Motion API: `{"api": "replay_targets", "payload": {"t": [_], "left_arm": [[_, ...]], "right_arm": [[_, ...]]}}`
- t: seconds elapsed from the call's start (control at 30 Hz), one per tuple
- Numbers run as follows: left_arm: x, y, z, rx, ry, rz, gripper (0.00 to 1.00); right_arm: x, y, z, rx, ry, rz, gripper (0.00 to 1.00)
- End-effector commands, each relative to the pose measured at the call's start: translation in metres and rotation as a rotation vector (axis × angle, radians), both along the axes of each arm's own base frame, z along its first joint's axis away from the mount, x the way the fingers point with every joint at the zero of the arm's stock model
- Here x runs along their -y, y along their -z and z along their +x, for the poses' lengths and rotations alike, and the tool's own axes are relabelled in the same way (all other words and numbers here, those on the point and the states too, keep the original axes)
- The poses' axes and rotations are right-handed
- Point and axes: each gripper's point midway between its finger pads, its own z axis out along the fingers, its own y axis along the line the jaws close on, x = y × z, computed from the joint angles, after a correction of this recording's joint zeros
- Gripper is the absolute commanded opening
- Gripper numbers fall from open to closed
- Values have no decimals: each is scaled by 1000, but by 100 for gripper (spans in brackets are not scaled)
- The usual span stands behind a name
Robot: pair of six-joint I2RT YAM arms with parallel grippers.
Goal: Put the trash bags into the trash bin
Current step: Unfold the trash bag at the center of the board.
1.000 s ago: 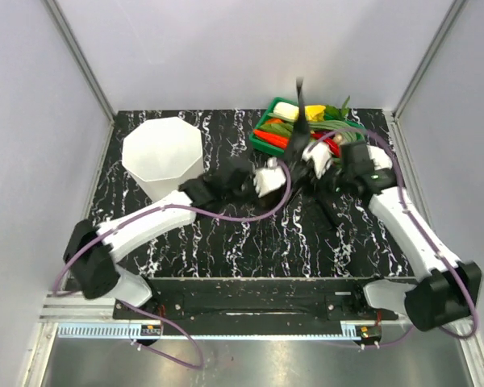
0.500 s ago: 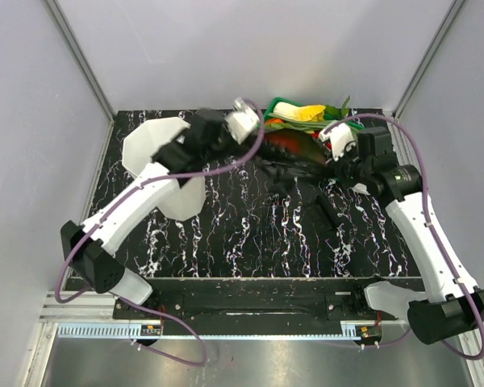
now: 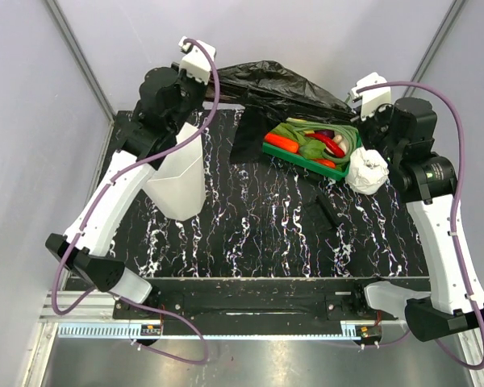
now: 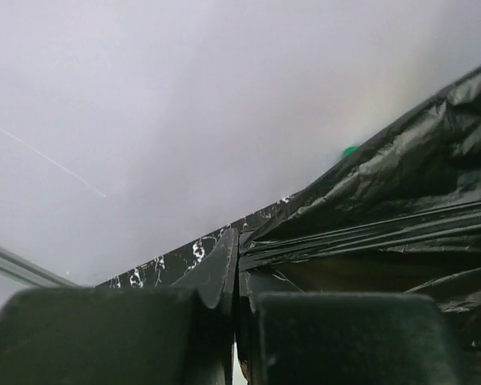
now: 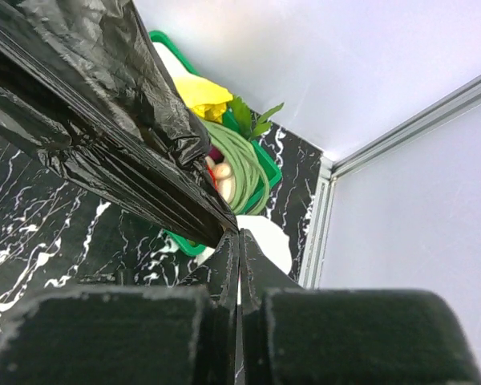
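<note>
A crinkled black trash bag (image 3: pixel 274 81) hangs stretched in the air near the back wall between my two raised grippers. My left gripper (image 3: pixel 180 69) is shut on its left end, above the trash bin (image 3: pixel 181 185), a tall white faceted bin at the table's left. My right gripper (image 3: pixel 353 103) is shut on the bag's right end. In the left wrist view the gripper (image 4: pixel 237 242) pinches the bag's edge (image 4: pixel 385 216). In the right wrist view the gripper (image 5: pixel 239 237) pinches a bunched corner of the bag (image 5: pixel 104 120). A small folded black bundle (image 3: pixel 323 211) lies on the table.
A green tray (image 3: pixel 268 148) of vegetables stands at the back right, under the bag; its rim (image 5: pixel 270 170) also shows in the right wrist view. A crumpled white lump (image 3: pixel 369 169) sits beside it, under my right arm. Walls close the back and both sides.
Both arms rose from the table near the tray and moved apart. The bag went up with them and is spread wide between them. The left gripper swung left, over the bin.
</note>
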Motion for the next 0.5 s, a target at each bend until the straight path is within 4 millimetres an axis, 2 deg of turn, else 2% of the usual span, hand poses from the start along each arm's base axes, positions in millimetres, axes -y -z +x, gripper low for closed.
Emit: {"api": "replay_targets", "payload": {"t": [0.0,0.13,0.23,0.33,0.47], "left_arm": [[-18,12,18,12,-90,46,0],[-8,39,19,-42,-36,81,2],[-15,55,34,-78,-98,123,1],[-33,58,46,-90,-145,110,0],[-54,49,57,-79,-174,74,0]], "right_arm": [[29,-27,2,90,126,-44,0],[21,-21,1,63,89,-12,0],[32,-7,5,31,138,-51,0],[51,-1,6,24,168,-59,0],[73,0,5,23,215,-79,0]]}}
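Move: The black trash bag is stretched high between the two shut grippers. Its middle lies about 18 cm to the right of the left hand, 2 cm back and 5 cm lower. From the right hand it is some 18 cm left and 6 cm farther out, about level. The trash bin stands about 9 cm back and 9 cm left of the left hand, 32 below. From the right hand, the vegetable tray is 20 cm ahead, 3 left, and the white bag 12 ahead, 14 right, both nearly 40 below. Keep the left gripper pinched on its end of the trash bag and lower it about 9 cm while reaching some 4 cm forward, tipping the fingers about 10 degrees down. Keep the right gripper shut and draw it about 4 cm right, away from the bag's middle, turning it slightly clockwise; its hold on the bag ends. ##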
